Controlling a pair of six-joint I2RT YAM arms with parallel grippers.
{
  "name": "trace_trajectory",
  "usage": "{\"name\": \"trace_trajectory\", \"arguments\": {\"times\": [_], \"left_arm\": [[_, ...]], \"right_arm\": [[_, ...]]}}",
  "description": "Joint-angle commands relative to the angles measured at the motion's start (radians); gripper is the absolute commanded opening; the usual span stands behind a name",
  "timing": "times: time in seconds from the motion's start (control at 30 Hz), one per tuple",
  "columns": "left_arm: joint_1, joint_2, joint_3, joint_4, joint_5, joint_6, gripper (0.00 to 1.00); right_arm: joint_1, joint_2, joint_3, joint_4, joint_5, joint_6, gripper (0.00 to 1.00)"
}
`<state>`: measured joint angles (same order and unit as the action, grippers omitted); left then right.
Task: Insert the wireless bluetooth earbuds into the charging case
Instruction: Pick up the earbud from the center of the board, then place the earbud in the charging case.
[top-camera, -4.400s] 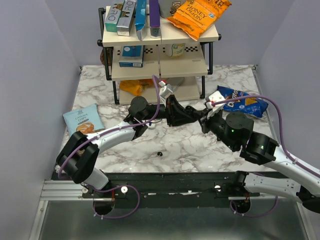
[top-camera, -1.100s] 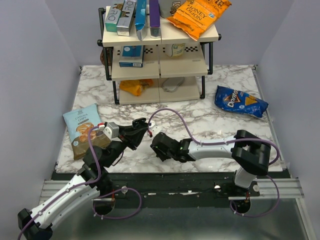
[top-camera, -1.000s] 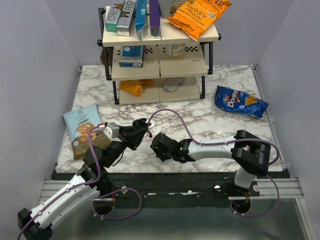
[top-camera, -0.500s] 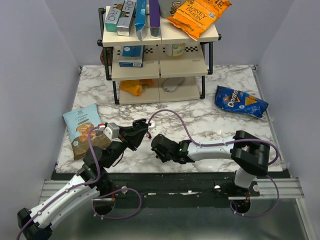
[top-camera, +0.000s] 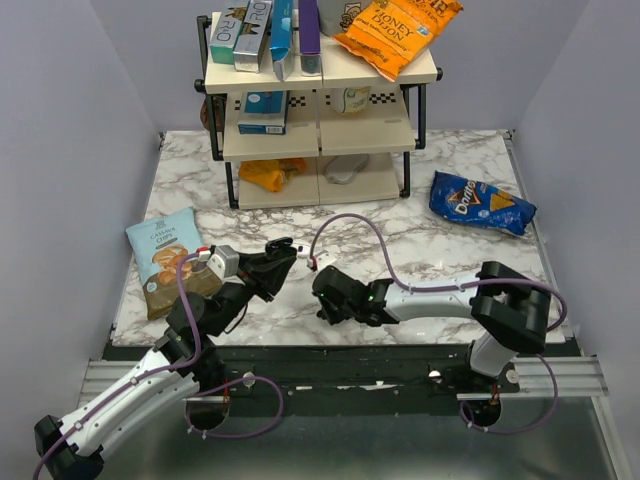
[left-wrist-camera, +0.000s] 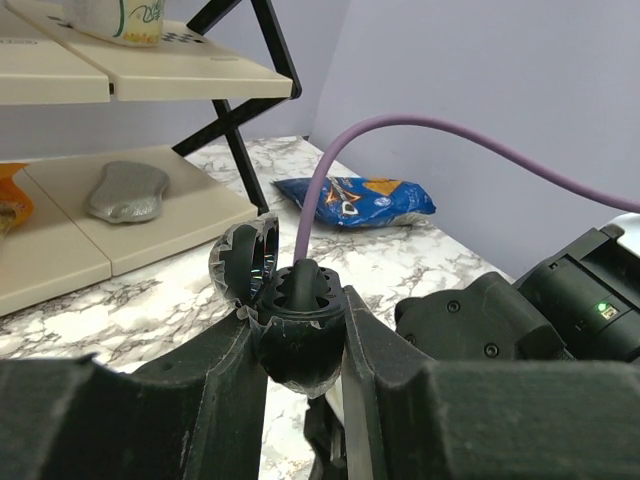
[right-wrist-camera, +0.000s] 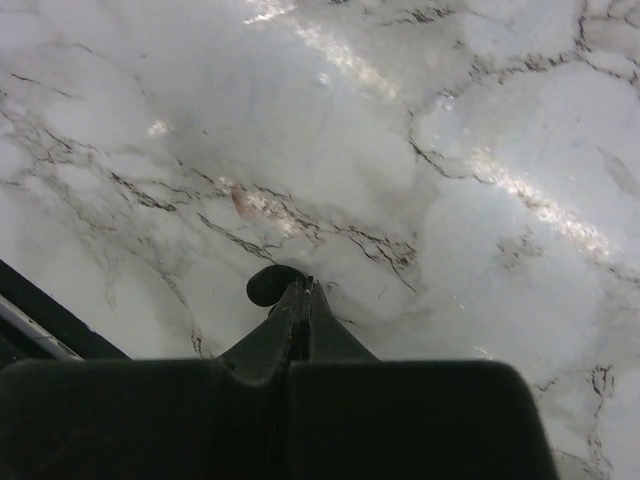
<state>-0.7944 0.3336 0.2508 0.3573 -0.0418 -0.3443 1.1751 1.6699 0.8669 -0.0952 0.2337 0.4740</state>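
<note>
My left gripper (top-camera: 283, 256) is shut on the charging case (left-wrist-camera: 300, 335), a small black oval case held upright with its lid (left-wrist-camera: 243, 265) swung open to the left. One black earbud (left-wrist-camera: 303, 285) stands in the case. In the left wrist view the fingers (left-wrist-camera: 225, 375) clamp the case's sides. My right gripper (top-camera: 324, 306) points down at the marble table (top-camera: 420, 250), just right of the left gripper. Its jaws are pressed together, and the second earbud (right-wrist-camera: 270, 285) sticks out at the left of the right gripper's (right-wrist-camera: 303, 286) tips.
A shelf rack (top-camera: 320, 150) with snacks stands at the back, a pale grey oval thing (left-wrist-camera: 125, 190) on its low shelf. A blue Doritos bag (top-camera: 480, 205) lies right, a chips bag (top-camera: 165, 250) left. A purple cable (top-camera: 350, 222) arcs over the middle.
The left gripper moved left over the table's middle, and the right gripper came down towards the table's front. In the last second the right gripper shifted a little to the right; the left gripper held still with the case.
</note>
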Motion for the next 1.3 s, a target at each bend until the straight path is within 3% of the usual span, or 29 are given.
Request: {"name": "trace_trajectory", "arguments": {"times": [0.0, 0.33, 0.63, 0.83, 1.0, 1.27], "left_arm": [[-0.005, -0.004, 0.033, 0.002, -0.021, 0.008, 0.00], [-0.006, 0.008, 0.031, 0.011, -0.021, 0.005, 0.00], [-0.005, 0.094, 0.047, 0.104, 0.013, -0.016, 0.00], [-0.003, 0.307, 0.100, 0.252, 0.042, -0.012, 0.00], [-0.003, 0.479, 0.172, 0.406, 0.124, 0.008, 0.00], [0.015, 0.689, 0.326, 0.506, 0.252, 0.025, 0.00]], "right_arm": [[-0.049, -0.065, -0.057, -0.037, -0.008, 0.074, 0.01], [-0.115, -0.205, -0.117, -0.026, 0.042, 0.086, 0.01], [-0.114, -0.512, -0.026, -0.207, 0.211, -0.096, 0.01], [-0.108, -0.671, 0.059, -0.293, 0.338, -0.254, 0.01], [-0.086, -0.726, 0.147, -0.314, 0.424, -0.389, 0.01], [-0.061, -0.759, 0.244, -0.259, 0.469, -0.590, 0.01]]}}
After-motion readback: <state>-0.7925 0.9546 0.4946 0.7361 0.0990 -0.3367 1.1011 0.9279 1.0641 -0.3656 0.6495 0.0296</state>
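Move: The right hand already pinches the black earbud, low over the board. The open black charging case it goes to, held in the left fingers, lies about 25 cm above it, 7 cm to its left and 2 cm ahead. The white case stands roughly 17 cm ahead and 5 cm left of the right hand, at about its height; the Doritos bag is some 31 cm ahead and 45 cm right. From the left hand, the earbud lies about 25 cm below, 7 cm right and 2 cm back. Keeping the black earbud pinched in its shut fingertips, the right hand first skims about 5 cm to the right low over the board, then climbs quickly some 30 cm, drifting farther right and a little forward while its fingers tip up from steeply down to nearly level. In the later half the left hand, still gripping the open charging case, brings it about 8 cm to the right and 5 cm forward, with a small rise at the end, towards the raised earbud. ##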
